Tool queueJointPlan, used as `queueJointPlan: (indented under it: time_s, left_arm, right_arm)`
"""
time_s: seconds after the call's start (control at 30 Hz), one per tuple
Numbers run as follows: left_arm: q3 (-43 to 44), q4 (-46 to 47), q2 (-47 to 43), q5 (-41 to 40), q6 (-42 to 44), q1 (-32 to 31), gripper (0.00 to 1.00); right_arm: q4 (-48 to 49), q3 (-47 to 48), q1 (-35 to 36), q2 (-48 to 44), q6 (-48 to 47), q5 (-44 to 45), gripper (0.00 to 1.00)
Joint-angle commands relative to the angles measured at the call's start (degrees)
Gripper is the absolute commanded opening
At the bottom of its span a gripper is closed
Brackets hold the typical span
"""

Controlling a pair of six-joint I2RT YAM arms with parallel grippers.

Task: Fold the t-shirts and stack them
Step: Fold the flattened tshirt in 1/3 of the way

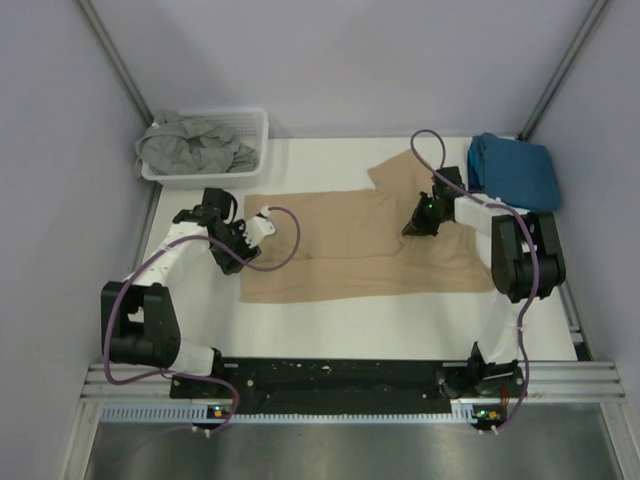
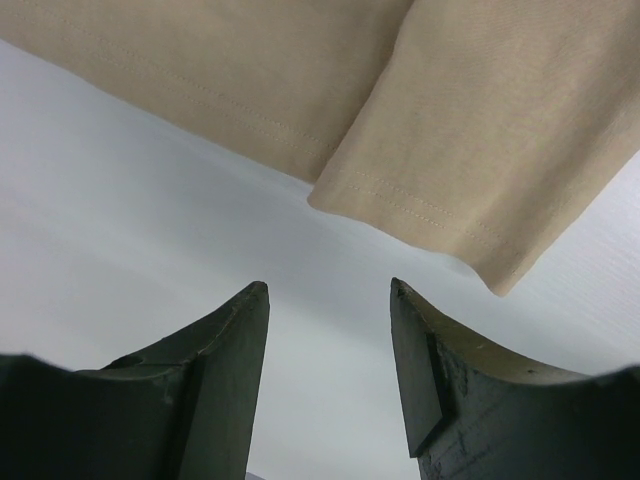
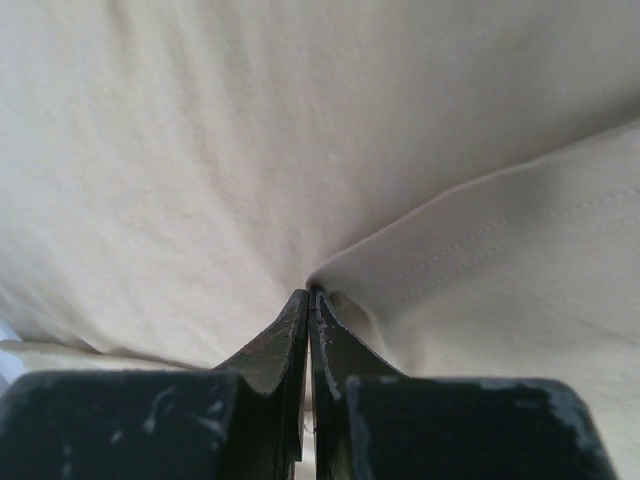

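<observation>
A tan t-shirt (image 1: 350, 250) lies spread flat across the middle of the white table, with one sleeve reaching toward the back right. My right gripper (image 1: 412, 230) is down on its right part, shut on a fold of the tan cloth (image 3: 250, 150) where a stitched hem meets the closed tips (image 3: 310, 292). My left gripper (image 1: 256, 226) is at the shirt's left edge, open (image 2: 328, 285) with only bare table between its fingers. The shirt's hem and a folded flap (image 2: 480, 120) lie just beyond them. A folded teal-blue t-shirt (image 1: 515, 170) sits at the back right. A grey-green t-shirt (image 1: 195, 145) is bunched in the basket.
A white slatted basket (image 1: 255, 120) stands at the back left corner. Grey walls and metal posts close the table in at the back and sides. The black rail (image 1: 340, 380) with both arm bases runs along the near edge.
</observation>
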Motion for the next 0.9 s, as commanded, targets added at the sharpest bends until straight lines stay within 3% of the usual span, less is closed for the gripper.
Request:
queueJointPlan:
  time_s: [0.0,0.23,0.4,0.5,0.67,0.87]
  left_arm:
    - [-0.7,1.0,-0.4,-0.7,-0.1,0.1,0.56]
    - [-0.9,1.3,-0.4,-0.8,-0.1,0.1,0.57]
    - [-0.8,1.2,-0.1,-0.6,-0.2,0.1,0.56]
    - [-1.1,1.1,0.2,-0.7,-0.2,0.1,0.56]
    - [-1.3,1.0,0.4,-0.7,-0.2,0.1,0.57]
    - [-1.0,1.0,0.6,-0.5,-0.3,0.1,0.56]
  right_arm:
    - [7.8,-0.7,0.8,0.2,3.6,-3.2,0.00]
    - [12.3,-2.4,0.7,0.4,5.9,-3.1,0.00]
    - [11.9,-2.6,0.6,0.4,4.3,-4.4,0.23]
    - [12.1,-2.7,0.8,-1.7,1.9,-5.4,0.28]
    - [4.3,0.0,4.2,-8.2,-11.7,5.0,0.33]
    - [-7.9,5.9,9.7,-5.3,-27.6,11.5,0.34]
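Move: My shut right fingers already hold the near sleeve's hem corner, low over the shirt; the spot to lay it is about 1 cm ahead and 1 cm left, a centimetre below. The far sleeve lies some 14 cm ahead and 1 cm left, the folded near edge roughly 13 cm back, straight behind, and the blue stack about 13 cm ahead and 24 cm right. From my left hand that spot is about 10 cm ahead, 36 cm right, 6 cm below. With my right hand I nudge the pinched sleeve corner about 2 cm forward and left, staying low over the shirt, then spread my fingers to about a third and let it go. Then I lift about 3 cm, easing back and a little more left, as the wrist twists some 20 degrees counter-clockwise and tips the fingers up. ##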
